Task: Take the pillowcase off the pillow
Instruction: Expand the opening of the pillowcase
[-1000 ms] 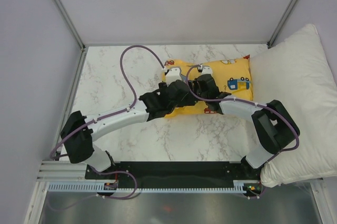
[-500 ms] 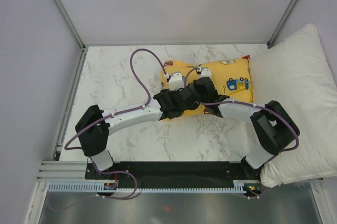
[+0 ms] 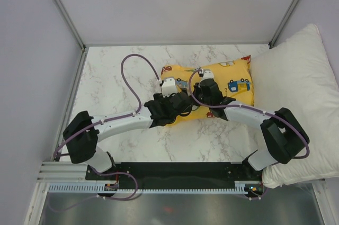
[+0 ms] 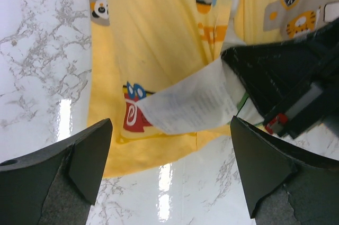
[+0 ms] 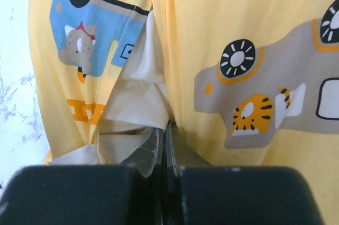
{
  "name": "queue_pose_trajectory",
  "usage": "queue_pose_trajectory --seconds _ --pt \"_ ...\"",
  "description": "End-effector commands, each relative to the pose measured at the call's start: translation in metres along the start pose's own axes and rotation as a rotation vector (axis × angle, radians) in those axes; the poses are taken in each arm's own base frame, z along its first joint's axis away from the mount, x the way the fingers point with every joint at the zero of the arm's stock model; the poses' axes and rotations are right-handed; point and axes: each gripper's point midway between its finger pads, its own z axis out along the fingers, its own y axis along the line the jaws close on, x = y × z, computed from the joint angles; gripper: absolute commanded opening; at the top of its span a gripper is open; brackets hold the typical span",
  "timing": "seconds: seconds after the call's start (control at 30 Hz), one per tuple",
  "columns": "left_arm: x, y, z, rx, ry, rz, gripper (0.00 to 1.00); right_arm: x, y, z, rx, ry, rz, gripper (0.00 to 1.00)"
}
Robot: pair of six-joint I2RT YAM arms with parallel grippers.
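Observation:
The yellow pillowcase [image 3: 233,79] with cartoon vehicles lies on the marble table [image 3: 116,77], still round the pillow. Cream pillow fabric [image 5: 135,100] shows through a slit in the case [image 5: 249,29]. My right gripper [image 5: 167,129] is shut at the edge of that slit, pinching the yellow cloth beside the cream. In the top view it [image 3: 201,99] sits on the case's near left part. My left gripper [image 4: 172,169] is wide open above the case's near edge [image 4: 153,50], with yellow and cream cloth between its fingers [image 4: 87,156]. Plain cream pillow fabric shows by the right gripper's tip.
A much larger white pillow [image 3: 299,98] fills the table's right side, next to the right arm's elbow. Grey walls close in the left and far sides. Purple cables loop above both wrists. Bare marble lies left of and in front of the case.
My left gripper opened a little wider, reached in toward the case, then drew back to the near left. The right gripper stayed shut on the cloth, and the case's left end bunched slightly.

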Motion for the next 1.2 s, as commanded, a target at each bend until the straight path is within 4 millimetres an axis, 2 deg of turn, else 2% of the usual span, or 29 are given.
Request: queue_pose_trajectory --seconds 0.0,0.17,0.3,0.37,0.5,0.57,0.6,0.63,0.7,0.73,0.8,0.83,0.9,1.07,1.17 --pt "-0.034 -0.014 0.006 -0.048 -0.104 -0.109 1.00 0.002 -0.028 -0.018 0.114 0.001 -0.003 0.00" --pt "-0.025 -0.007 0.030 -0.114 -0.077 -0.130 1.00 0.003 -0.022 -0.027 0.111 -0.012 -0.010 0.00" --pt "-0.014 -0.009 0.037 -0.111 -0.034 -0.125 1.00 0.008 -0.024 -0.031 0.121 -0.010 -0.010 0.00" --pt "-0.006 -0.009 0.041 -0.114 -0.005 -0.110 1.00 0.010 -0.025 -0.031 0.130 -0.011 -0.012 0.00" --pt "0.025 -0.015 0.051 -0.099 0.099 -0.086 1.00 0.013 -0.028 -0.027 0.151 -0.003 -0.020 0.00" --pt "0.033 -0.019 0.052 -0.089 0.121 -0.065 0.99 0.015 -0.031 -0.024 0.171 0.002 -0.031 0.00" --pt "0.036 -0.022 0.052 -0.081 0.131 -0.059 0.95 0.017 -0.034 -0.023 0.181 0.005 -0.035 0.00" --pt "0.041 -0.023 0.051 -0.078 0.140 -0.046 0.80 0.018 -0.036 -0.022 0.192 0.008 -0.040 0.00" --pt "0.042 -0.019 0.049 -0.084 0.139 -0.043 0.63 0.023 -0.043 -0.019 0.225 0.019 -0.058 0.00" --pt "0.038 -0.019 0.046 -0.079 0.130 -0.048 0.50 0.023 -0.045 -0.018 0.234 0.020 -0.062 0.00" --pt "0.036 -0.013 0.043 -0.085 0.123 -0.036 0.37 0.027 -0.051 -0.016 0.262 0.025 -0.071 0.00" --pt "0.034 -0.011 0.042 -0.086 0.121 -0.031 0.21 0.028 -0.053 -0.015 0.271 0.029 -0.075 0.00" --pt "0.032 -0.008 0.039 -0.083 0.122 -0.025 0.04 0.031 -0.057 -0.013 0.292 0.034 -0.080 0.00" --pt "0.022 0.001 0.025 -0.080 0.115 -0.043 0.02 0.035 -0.070 -0.008 0.348 0.044 -0.091 0.00" --pt "0.021 0.015 0.020 -0.088 0.114 -0.044 0.02 0.040 -0.082 -0.004 0.370 0.068 -0.077 0.00"
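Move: The pillowcase's yellow flap at the opening, which the open left hand goes for, lies about 3 cm ahead of it, 2 cm to its right and 5 cm below. The exposed white pillow shows 2 cm to the right of that flap and 1 cm farther out; the blue bus print is some 9 cm ahead of the left hand, 2 cm right. From the right hand, already shut on the cloth, the flap lies about 5 cm left, 3 cm back, slightly lower. The left fingers pinch a fold of the yellow flap beside the exposed pillow: the hand first reaches forward about 3 cm, then sinks some 5 cm, drifting right towards the right gripper, and shuts once down. Meanwhile the right hand keeps its grip at the opening, drawing back about 3 cm, then easing down and slightly left. ##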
